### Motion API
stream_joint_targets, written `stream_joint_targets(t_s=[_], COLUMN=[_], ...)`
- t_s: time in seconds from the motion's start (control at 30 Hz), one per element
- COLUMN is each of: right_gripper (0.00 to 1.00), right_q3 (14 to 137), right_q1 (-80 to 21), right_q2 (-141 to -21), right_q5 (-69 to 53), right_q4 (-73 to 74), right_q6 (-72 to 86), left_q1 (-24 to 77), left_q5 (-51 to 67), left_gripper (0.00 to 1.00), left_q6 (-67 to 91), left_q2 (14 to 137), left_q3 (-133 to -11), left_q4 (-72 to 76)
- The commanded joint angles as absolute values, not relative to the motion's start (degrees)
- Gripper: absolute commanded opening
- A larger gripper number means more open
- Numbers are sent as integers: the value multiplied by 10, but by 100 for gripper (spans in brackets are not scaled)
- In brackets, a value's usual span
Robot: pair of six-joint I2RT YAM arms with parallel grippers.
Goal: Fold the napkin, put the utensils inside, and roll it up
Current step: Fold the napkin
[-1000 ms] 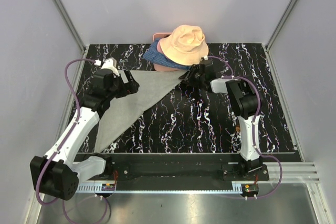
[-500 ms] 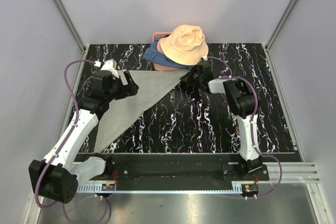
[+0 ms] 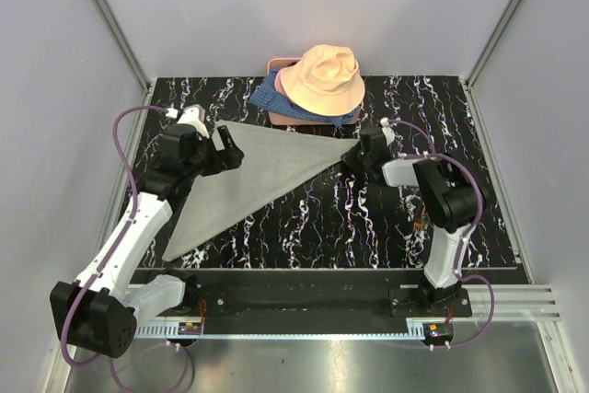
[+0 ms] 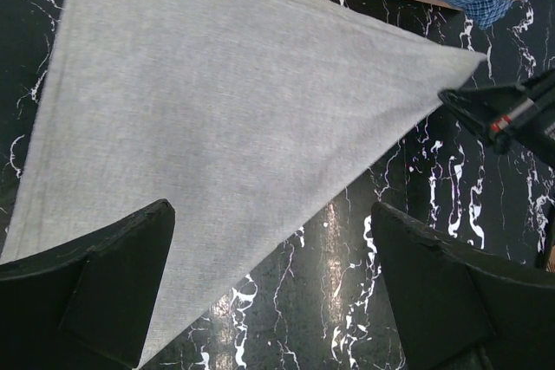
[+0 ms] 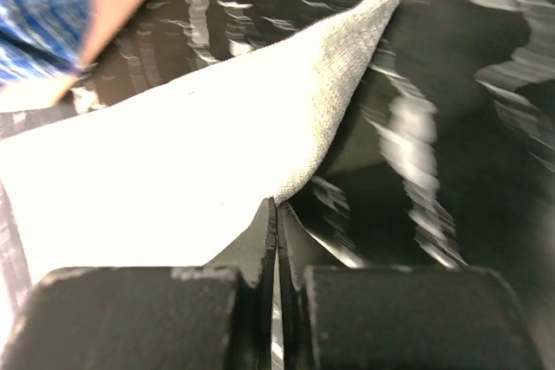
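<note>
The light-grey napkin (image 3: 244, 181) lies on the black marbled table as a flat triangle with its long point to the right. My right gripper (image 3: 355, 156) is shut on the napkin (image 5: 173, 153) at that right point, the cloth edge pinched at the tips of my right gripper (image 5: 276, 207). My left gripper (image 3: 228, 148) hovers over the napkin's upper left part. In the left wrist view my left gripper (image 4: 270, 210) stands wide open above the napkin (image 4: 225, 110) with nothing between its fingers. The utensils are partly in view beside my right arm.
A peach bucket hat (image 3: 322, 75) rests on blue patterned fabric (image 3: 274, 97) and a pink object (image 3: 287, 117) at the table's back middle, just beyond the napkin's far edge. Grey walls enclose the table on three sides.
My right gripper closed on the napkin's right corner and pulled it right and a little nearer, stretching the triangle longer. The left arm barely moved.
</note>
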State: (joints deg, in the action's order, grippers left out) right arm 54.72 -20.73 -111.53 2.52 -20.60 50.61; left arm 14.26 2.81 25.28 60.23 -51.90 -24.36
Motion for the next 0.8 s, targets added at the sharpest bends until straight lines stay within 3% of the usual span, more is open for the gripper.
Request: stream_joint_targets(t_s=[0.0, 0.37, 0.43, 0.47, 0.6, 0.77], right_gripper=[0, 1, 10, 25, 56, 61], right_q3=[485, 358, 354, 357, 373, 435], right_q1=[-207, -206, -206, -206, -206, -210], right_q2=[-1036, -814, -782, -770, -716, -735], right_q5=[141, 270, 267, 255, 191, 95], right_q4=[-122, 22, 40, 47, 46, 31], right_q6=[488, 492, 476, 449, 377, 313], left_q1=[147, 159, 159, 159, 156, 151], left_q5=[61, 62, 59, 53, 61, 76], left_gripper=[98, 98, 99, 99, 99, 99], left_q6=[250, 270, 278, 281, 295, 310], left_q2=[597, 599, 589, 585, 570, 568], left_q3=[-509, -450, -423, -415, -382, -345], left_q4=[-222, -190, -175, -172, -156, -140])
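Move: Pinched in the right fingers is the folded napkin's right corner; the bare spot it is taken to lies about 10 cm back and 11 cm right. The box with the hat stands roughly 22 cm ahead and 12 cm left of that hand, the utensils some 17 cm back and 21 cm right. From the open left hand, the napkin's left corner is around 21 cm back, 15 cm left and 18 cm below. Dragging the pinched napkin corner low over the table, the right hand sweeps back and right, some 15 cm diagonally, its left side dipping about 20 degrees; then the fingers open to about half, let go, and the hand rises about 7 cm. Late on, the open left hand sinks 9 cm and draws back 4 cm towards the napkin's left part, tipping down. ##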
